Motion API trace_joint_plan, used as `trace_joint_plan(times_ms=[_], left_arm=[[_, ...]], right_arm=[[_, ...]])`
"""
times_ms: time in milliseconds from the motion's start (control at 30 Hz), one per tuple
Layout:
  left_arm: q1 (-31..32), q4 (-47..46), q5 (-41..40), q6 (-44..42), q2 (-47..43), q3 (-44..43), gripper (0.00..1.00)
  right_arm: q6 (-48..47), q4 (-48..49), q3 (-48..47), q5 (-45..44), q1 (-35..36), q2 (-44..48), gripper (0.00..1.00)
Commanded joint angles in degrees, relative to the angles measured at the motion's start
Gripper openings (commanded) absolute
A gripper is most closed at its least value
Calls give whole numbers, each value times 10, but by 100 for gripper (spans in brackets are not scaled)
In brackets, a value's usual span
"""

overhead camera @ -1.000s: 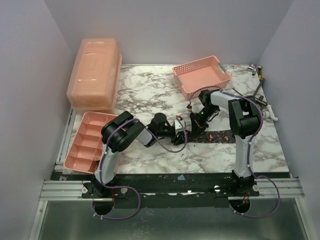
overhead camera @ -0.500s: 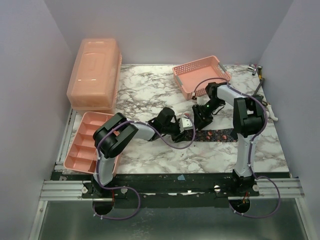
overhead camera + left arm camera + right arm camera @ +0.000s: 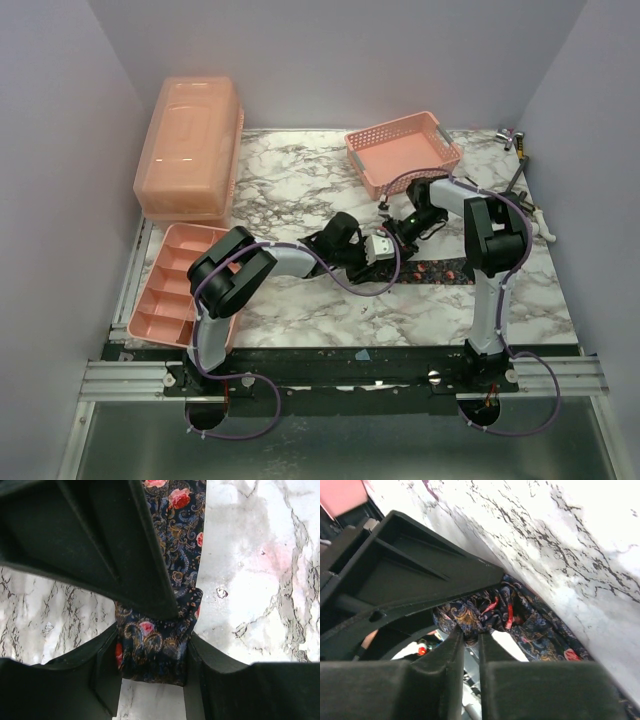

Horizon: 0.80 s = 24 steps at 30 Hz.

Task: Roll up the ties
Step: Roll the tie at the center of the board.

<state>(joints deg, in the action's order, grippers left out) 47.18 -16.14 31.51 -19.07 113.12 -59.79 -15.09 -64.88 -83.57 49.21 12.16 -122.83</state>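
Note:
A dark navy tie (image 3: 440,270) with red and pink roses and paisley lies as a strip on the marble table (image 3: 300,180), right of centre. Its left end is wound into a small coil (image 3: 150,655). My left gripper (image 3: 378,250) (image 3: 152,647) is shut on that coil, one finger against each side. The strip (image 3: 182,525) runs away from the coil across the marble. My right gripper (image 3: 394,234) (image 3: 471,636) meets it from the far right, its fingers almost together and pinching a fold of the coil (image 3: 470,622). The right gripper's black body hides part of the tie in the left wrist view.
A pink mesh basket (image 3: 403,150) stands just behind the grippers. A pink lidded box (image 3: 190,148) sits at the back left, with a pink divided tray (image 3: 175,285) in front of it. Loose tools (image 3: 520,160) lie along the far right edge.
My left gripper has barely moved, closing onto the tie's coil. My right gripper let go, shifted, and has narrowed again onto the coil's fold.

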Motion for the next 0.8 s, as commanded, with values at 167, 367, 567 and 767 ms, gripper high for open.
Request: trace_joint_plan(times_ms=[167, 367, 567, 767], left_arm=[[-2, 51, 7, 1, 14, 23, 55], [-5, -36, 49, 11, 7, 16, 80], [-13, -105, 48, 51, -21, 31, 98], [-42, -394, 93, 171, -66, 163, 98]], right_arm=[[16, 58, 32, -169, -14, -23, 0], [28, 79, 9, -248, -16, -46, 1], [18, 77, 0, -288, -17, -65, 1], [-4, 81, 7, -296, -15, -75, 0]])
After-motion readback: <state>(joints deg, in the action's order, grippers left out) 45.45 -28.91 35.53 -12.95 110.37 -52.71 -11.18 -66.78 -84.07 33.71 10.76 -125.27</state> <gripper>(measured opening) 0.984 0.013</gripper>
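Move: The rolled part of the tie sits between the left hand's finger pads, its middle about 1 cm to their right. From the right hand, the roll lies some 2 cm below and about 1 cm to the left, under the fingertips. The tie's flat tail has its middle about 9 cm to the right of the right hand, 1 cm back and 3 cm below. The pink basket stands roughly 23 cm ahead of the right hand and 2 cm to its right. Rightward and down goes the right hand, about 5 cm in all, its fingers first closing fully on the tie at the roll's top, then tipping some 15 degrees steeper as they draw over to the tail side. Meanwhile the left fingers spread wide and let go of the roll, that hand nearly still before rising about 2 cm. ##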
